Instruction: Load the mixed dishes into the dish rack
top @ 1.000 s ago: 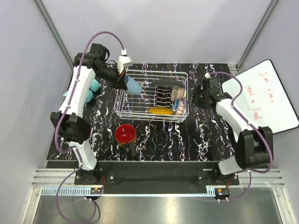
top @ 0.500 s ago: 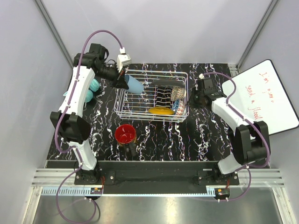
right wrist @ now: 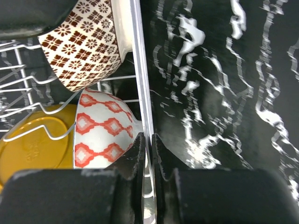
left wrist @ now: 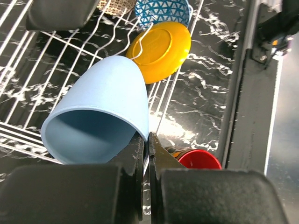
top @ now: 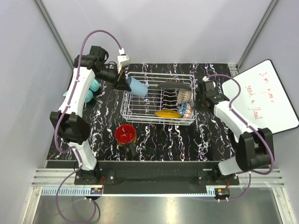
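Observation:
My left gripper [top: 126,84] is shut on the rim of the light blue cup [top: 137,87], held tilted over the left end of the white wire dish rack [top: 128,114]. In the left wrist view the cup [left wrist: 103,107] hangs above the rack wires, its wall between my fingertips [left wrist: 145,140]. My right gripper [top: 200,96] is shut on the rack's right rim wire [right wrist: 139,70]. The gold lattice bowl [right wrist: 84,42], the mustard-yellow plate [top: 167,113] and a black plate [top: 169,85] sit in the rack. The orange-yellow mug with red inside [top: 125,134] stands on the table in front of the rack.
A red-diamond bowl [right wrist: 103,133] and a blue-triangle bowl [left wrist: 161,10] also lie in the rack. Teal items [top: 93,87] sit at the table's left edge. A whiteboard [top: 266,95] lies at the right. The tabletop [top: 205,135] is black marble.
The dish rack has slid to the right with my right gripper on its rim. My left gripper and the blue cup have shifted slightly right over the rack.

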Controlling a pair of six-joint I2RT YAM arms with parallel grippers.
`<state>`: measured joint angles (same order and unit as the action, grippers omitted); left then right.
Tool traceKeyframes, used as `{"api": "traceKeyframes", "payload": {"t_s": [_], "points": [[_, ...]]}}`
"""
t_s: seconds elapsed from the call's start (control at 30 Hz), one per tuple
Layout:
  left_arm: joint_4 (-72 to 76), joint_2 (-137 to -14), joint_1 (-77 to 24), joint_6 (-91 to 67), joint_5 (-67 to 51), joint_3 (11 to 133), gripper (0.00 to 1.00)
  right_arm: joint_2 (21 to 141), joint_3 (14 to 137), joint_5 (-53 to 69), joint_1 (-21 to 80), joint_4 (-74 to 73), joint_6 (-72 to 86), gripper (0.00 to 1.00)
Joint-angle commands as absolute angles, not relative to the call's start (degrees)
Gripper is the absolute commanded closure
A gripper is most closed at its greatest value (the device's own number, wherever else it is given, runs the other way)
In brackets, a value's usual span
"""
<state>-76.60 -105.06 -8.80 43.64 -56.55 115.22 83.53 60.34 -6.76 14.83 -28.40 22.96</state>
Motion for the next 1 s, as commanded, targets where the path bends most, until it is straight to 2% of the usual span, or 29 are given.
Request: {"api": "traceKeyframes", "payload": {"t_s": [0.0,0.2,0.4,0.5,0.57,0.63,0.67,0.8,0.83,0.9,0.93,0.97], "points": [[-76.7,-103.5,-8.4,45.4,-62.8,112.6,1.0,79.7,59.5,-14.8,12.5,-35.1,22.4,0.9],[-78.4,-103.9,-8.5,47.5,-66.9,109.5,1.0,80.2,59.9,-15.6,10.0,-35.7,21.8,0.86],[-83.2,-105.8,-8.4,51.4,-70.1,110.9,1.0,86.6,66.4,-13.4,9.1,-35.9,21.2,0.85],[-85.9,-106.6,-8.4,53.3,-71.6,112.2,1.0,87.5,70.2,-12.5,9.1,-36.8,21.6,0.81],[-87.0,-107.0,-8.4,54.1,-73.6,113.5,1.0,86.6,71.9,-12.7,9.1,-37.6,21.8,0.62],[-88.6,-107.4,-8.4,54.7,-75.7,114.8,1.0,83.3,73.6,-12.7,9.1,-39.5,21.5,0.47],[-88.5,-107.5,-8.4,54.1,-78.0,115.0,1.0,81.8,74.2,-12.0,9.1,-40.1,21.4,0.31],[-88.5,-107.3,-8.5,54.1,-84.9,115.2,1.0,70.3,76.6,-6.9,9.1,-40.1,20.7,0.09],[-88.5,-107.1,-8.4,53.9,-86.6,115.2,1.0,68.3,77.0,-1.4,9.1,-39.2,20.7,0.03],[-88.6,-106.8,-8.4,53.0,-92.5,114.3,1.0,62.9,75.9,5.9,9.1,-33.6,23.3,0.0],[-88.4,-106.6,-8.4,52.3,-96.5,113.7,1.0,61.4,73.5,13.3,9.1,-30.7,25.1,0.0],[-88.5,-106.6,-8.5,51.5,-96.6,113.6,1.0,59.6,72.2,16.6,9.2,-24.9,29.8,0.0]]}}
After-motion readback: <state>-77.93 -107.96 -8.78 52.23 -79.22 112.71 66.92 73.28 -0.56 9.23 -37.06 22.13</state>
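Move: The left gripper holds the blue cup by its rim; the empty left part of the dish rack lies roughly 18 cm below, 5 cm to its right and 3 cm back, with the black pan about 21 cm right and 2 cm ahead. The right gripper is already shut on the rack's right rail; the red-and-white bowl sits about 4 cm left and 1 cm back, the brown patterned bowl 5 cm left and 6 cm ahead, both slightly lower. Keep the right gripper shut on the rack's right rail and drag it to the right about 4 cm, then open wide, let go and lift away nearly 17 cm, fingers tipping up. Meanwhile carry the left gripper, cup still pinched, some 3 cm right and a little back, dipping slightly before rising, and swing its fingers up towards level by about 20 degrees, turning slightly clockwise. ##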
